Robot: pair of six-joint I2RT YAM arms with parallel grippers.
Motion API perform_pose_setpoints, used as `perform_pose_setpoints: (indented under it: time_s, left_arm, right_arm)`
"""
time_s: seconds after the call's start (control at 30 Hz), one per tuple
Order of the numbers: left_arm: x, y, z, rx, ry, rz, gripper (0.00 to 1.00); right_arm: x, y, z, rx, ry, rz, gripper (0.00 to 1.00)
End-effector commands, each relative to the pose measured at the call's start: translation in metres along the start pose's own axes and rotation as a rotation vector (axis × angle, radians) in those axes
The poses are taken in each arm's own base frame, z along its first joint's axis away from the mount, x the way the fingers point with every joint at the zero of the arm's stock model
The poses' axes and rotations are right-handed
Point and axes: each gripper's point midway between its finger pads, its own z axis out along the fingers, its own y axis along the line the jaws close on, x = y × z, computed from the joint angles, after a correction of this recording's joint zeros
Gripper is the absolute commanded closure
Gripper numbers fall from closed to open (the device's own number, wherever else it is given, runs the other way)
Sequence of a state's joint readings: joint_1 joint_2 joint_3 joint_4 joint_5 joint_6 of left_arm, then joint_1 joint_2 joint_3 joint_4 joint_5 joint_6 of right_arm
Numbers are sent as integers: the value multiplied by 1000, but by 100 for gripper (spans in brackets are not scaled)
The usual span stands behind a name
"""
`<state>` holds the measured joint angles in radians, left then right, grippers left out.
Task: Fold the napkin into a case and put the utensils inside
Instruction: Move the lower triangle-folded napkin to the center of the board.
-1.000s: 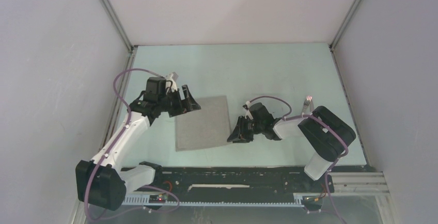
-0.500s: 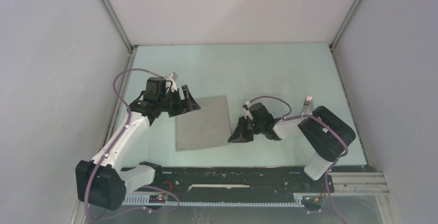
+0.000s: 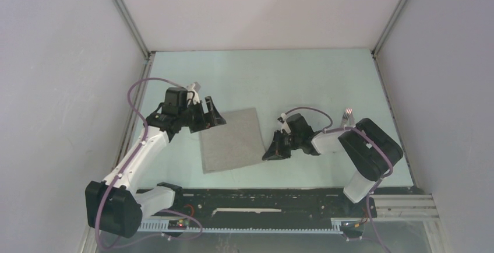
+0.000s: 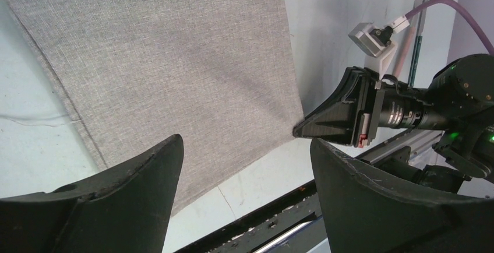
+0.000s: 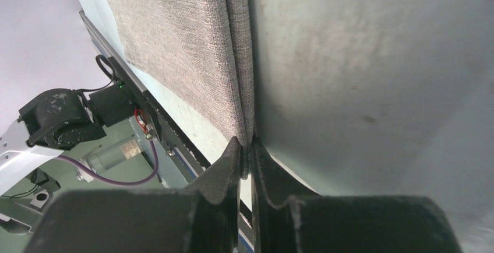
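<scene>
The taupe-grey napkin (image 3: 232, 141) lies flat and unfolded on the pale table. My right gripper (image 3: 269, 155) is low at its near right corner. In the right wrist view the fingers (image 5: 246, 142) are shut on the napkin's edge (image 5: 175, 37), with cloth pinched between them. My left gripper (image 3: 213, 116) hovers open over the far left corner. Nothing is between its wide fingers (image 4: 246, 148), which frame the napkin (image 4: 163, 60) and the right gripper's tip (image 4: 304, 129). The utensils lie behind the right arm: fork tines (image 3: 348, 113) and thin handles (image 4: 415, 49) show.
A black rail (image 3: 262, 197) runs along the table's near edge, just below the napkin. White enclosure walls with metal posts stand on the left, right and back. The right arm's purple cable (image 3: 303, 112) loops above its wrist.
The right gripper has closed onto the napkin's near right corner and drawn it slightly right, so the cloth has shifted and turned a little. The left arm has stayed put.
</scene>
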<state>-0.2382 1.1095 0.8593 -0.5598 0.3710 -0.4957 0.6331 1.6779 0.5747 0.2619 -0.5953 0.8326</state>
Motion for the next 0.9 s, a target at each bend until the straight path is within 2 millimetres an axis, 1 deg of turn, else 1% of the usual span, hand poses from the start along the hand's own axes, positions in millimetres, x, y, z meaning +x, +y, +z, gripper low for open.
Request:
perform_pose_setpoints:
  time_s: [0.0, 0.1, 0.17, 0.23, 0.3, 0.4, 0.53, 0.67, 0.87]
  left_arm:
    - [-10, -10, -7, 25, -34, 44, 14]
    - [-10, -10, -6, 25, -32, 46, 14]
    - [-9, -10, -5, 25, -28, 45, 14]
    - [-9, -10, -3, 24, -23, 47, 14]
    - [-8, -9, 0, 24, -19, 45, 13]
    - [-6, -8, 5, 20, -8, 36, 13]
    - [0, -2, 13, 2, -19, 10, 14]
    - [10, 9, 25, -7, -22, -42, 15]
    - [10, 16, 34, -31, -23, -59, 16]
  right_arm:
    - [-1, -10, -15, -23, 35, -23, 94]
    - [-5, -17, -28, -53, 59, -21, 94]
    - [-10, -25, -37, -58, 59, -8, 94]
    - [-14, -36, -46, -32, 67, 22, 94]
    - [-16, -42, -50, -11, 76, 31, 94]
    - [-21, -41, -52, -11, 70, 24, 94]
    - [-27, -43, -52, 2, 44, 21, 94]
    - [-40, -42, -59, -10, 10, 38, 94]
    - [-46, -46, -60, 16, 8, 31, 93]
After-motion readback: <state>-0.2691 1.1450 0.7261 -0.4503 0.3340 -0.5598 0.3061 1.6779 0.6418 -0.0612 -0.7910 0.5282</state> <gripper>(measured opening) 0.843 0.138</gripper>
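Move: My right fingers already pinch the napkin's near right corner; the middle of the board, where the napkin is to go, lies about 20 cm ahead and level sideways. From that hand the napkin's middle is roughly 14 cm left and 7 cm ahead, the fork some 34 cm right and 12 cm ahead, the knife some 39 cm right and 9 cm ahead. My left hand has the napkin's middle about 6 cm right, 5 cm back and 14 cm below. I keep the corner pinched in my right fingers and drag it low over the board, about 8 cm to the right, bringing it some 3 cm forward as well, partly early on and partly at the end. Late on, my open left hand sinks about 5 cm towards the napkin, still short of it. ##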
